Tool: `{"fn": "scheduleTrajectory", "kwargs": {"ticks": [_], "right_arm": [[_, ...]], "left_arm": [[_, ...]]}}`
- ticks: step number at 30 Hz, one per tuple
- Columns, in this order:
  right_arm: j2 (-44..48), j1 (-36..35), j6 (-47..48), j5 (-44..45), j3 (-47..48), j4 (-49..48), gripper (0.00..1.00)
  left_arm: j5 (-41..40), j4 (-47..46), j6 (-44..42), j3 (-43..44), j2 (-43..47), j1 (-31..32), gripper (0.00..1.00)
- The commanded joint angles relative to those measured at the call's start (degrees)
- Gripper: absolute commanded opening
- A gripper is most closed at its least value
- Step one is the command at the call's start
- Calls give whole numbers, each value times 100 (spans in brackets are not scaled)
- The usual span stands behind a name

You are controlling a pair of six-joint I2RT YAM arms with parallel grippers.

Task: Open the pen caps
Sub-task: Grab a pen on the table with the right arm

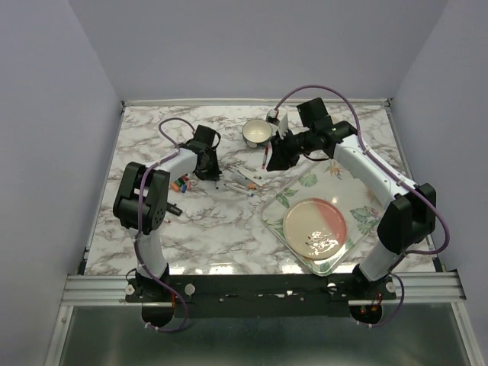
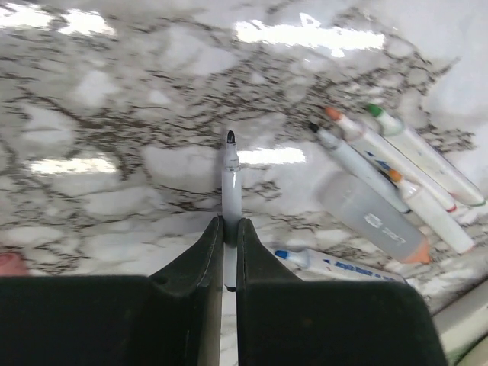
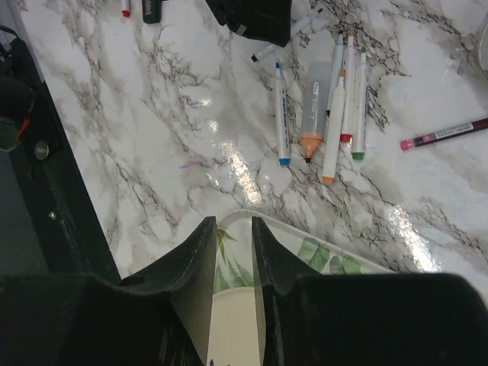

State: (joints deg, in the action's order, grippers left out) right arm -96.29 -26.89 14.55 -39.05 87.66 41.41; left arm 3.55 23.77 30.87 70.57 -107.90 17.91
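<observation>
My left gripper (image 2: 230, 223) is shut on a thin white-barrelled pen (image 2: 231, 179). Its bare black tip points away from me, low over the marble. In the top view this gripper (image 1: 206, 166) sits left of centre, with small loose pen caps (image 1: 181, 183) in several colours beside its arm. A red cap (image 3: 126, 9) shows at the top edge of the right wrist view. My right gripper (image 3: 234, 223) hangs open and empty over the tray corner (image 3: 335, 255). In the top view it (image 1: 278, 156) is beside a dark red pen (image 1: 264, 158).
A cluster of white pens (image 3: 339, 99) and a thick grey marker lies between the arms. A small bowl (image 1: 257, 133) stands at the back. The leaf-patterned tray (image 1: 366, 217) carries a pink plate (image 1: 315, 227) at the front right.
</observation>
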Motion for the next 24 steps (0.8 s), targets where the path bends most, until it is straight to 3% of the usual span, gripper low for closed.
{"fn": "scheduleTrajectory", "kwargs": {"ticks": [1, 12, 20, 24], "right_arm": [[163, 44, -40, -138, -117, -107, 32], [67, 88, -13, 20, -126, -107, 32], [-196, 325, -162, 774, -135, -256, 32], [-600, 483, -224, 1179, 40, -212, 33]], "left_arm": [[497, -92, 86, 54, -153, 160, 15], [242, 119, -11, 230, -135, 169, 35], [216, 225, -116, 326, -83, 160, 41], [234, 225, -266, 326, 49, 116, 55]]}}
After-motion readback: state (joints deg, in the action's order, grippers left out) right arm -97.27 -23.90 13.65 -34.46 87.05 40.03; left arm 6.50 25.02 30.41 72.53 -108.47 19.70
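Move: The left hand still holds the uncapped black-tipped pen just above or on the table; its laying spot is about 2 cm to the right, level ahead and 1 cm lower, with the blue-marked pen some 7 cm right and 3 cm back and the orange highlighter about 9 cm right, roughly level. From the right hand, the red pen lies about 14 cm ahead, 1 cm left and 18 cm below; the blue-capped pen is some 18 cm ahead and 2 cm right, and the cream bowl about 21 cm ahead and 5 cm left, both nearly as far down. The left hand carries the uncapped pen about 2 cm further right at table height, towards the blue-marked pen, then stops and opens its fingers to about half, letting go of the pen and rising barely 1 cm over it. The right hand waits with its fingers partly open, then sets off ever faster forward and right and a little down, about 4 cm in all, turning slightly clockwise, towards the red pen and the blue-capped pen by the cream bowl, touching nothing. ##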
